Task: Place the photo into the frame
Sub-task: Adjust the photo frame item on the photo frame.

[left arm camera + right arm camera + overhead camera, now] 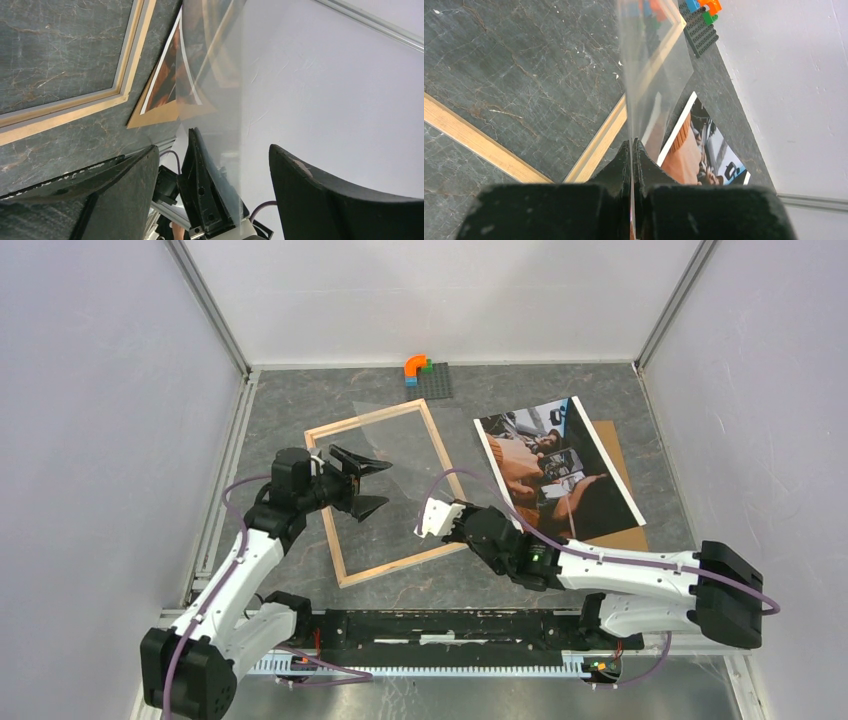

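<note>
The frame (404,563) of pale wood lies flat in the middle of the table. The photo (555,472) lies face up to its right on a brown backing board (617,455). My right gripper (428,512) is shut on the near edge of a clear pane (405,455), which it holds tilted above the frame. In the right wrist view the jaws (631,145) pinch the pane (649,65) edge-on. My left gripper (386,483) is open at the pane's left side. In the left wrist view the pane (220,100) stands between its fingers (212,150), apart from both.
A dark studded plate with orange, green and blue bricks (428,378) sits at the back by the wall. White walls enclose the table on three sides. A metal rail runs along the near edge between the arm bases.
</note>
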Controlling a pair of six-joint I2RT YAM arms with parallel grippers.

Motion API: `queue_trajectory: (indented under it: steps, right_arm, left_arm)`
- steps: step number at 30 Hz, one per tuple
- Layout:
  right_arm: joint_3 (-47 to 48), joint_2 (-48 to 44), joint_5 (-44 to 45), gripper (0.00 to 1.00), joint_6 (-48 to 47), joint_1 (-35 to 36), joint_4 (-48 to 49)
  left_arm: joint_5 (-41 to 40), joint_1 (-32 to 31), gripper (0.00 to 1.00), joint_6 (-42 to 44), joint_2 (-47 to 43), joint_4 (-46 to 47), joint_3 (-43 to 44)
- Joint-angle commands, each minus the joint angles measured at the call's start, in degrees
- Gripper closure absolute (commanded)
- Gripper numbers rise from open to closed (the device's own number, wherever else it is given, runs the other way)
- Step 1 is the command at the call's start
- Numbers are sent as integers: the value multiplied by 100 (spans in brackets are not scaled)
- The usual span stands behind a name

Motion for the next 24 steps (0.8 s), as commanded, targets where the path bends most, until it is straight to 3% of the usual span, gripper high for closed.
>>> queue_trajectory:
  steps: [1, 5, 11, 17, 19, 24]
  right_arm:
    - [68, 137, 31, 99, 35, 83, 351]
    - [159, 360, 124, 98, 46, 140, 336]
    - [366, 742, 363, 94, 118, 254, 262]
    - [548, 1021, 429, 83, 321, 342, 84]
    - [564, 1049, 436, 76, 422, 367, 39]
    - [824, 960, 360, 38, 1122, 382, -819]
  left_arm:
    - [42, -53, 17, -159, 108, 28, 293]
    - [116, -111, 28, 160, 365, 93, 329]
    - [351, -146, 35, 744, 790, 193, 193]
    - [691, -138, 67, 813, 1026, 980, -333]
    - [724, -136, 77, 1012, 1108, 1034, -370]
    - [574, -8, 93, 2450, 1343, 331, 9]
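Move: The clear sheet stands aslant over the frame, pinched by its near right end in the right hand. Its middle is about 7 cm ahead of the left hand, 5 cm to its right and 3 cm lower. The frame's middle is some 7 cm ahead of the left hand and 20 cm below. From the right hand the frame's middle is about 11 cm ahead, 12 cm left and 16 cm below; the photo lies 17 cm ahead and 26 cm right. The clear sheet is taken over from one hand by the other on the way down to the frame: the left hand sinks about 6.5 cm, turning some 10 degrees clockwise, and closes its wide-open fingers around the sheet's edge. The right hand lowers about 4 cm and shifts 2 cm left, then opens to about half and lets go of the sheet. ##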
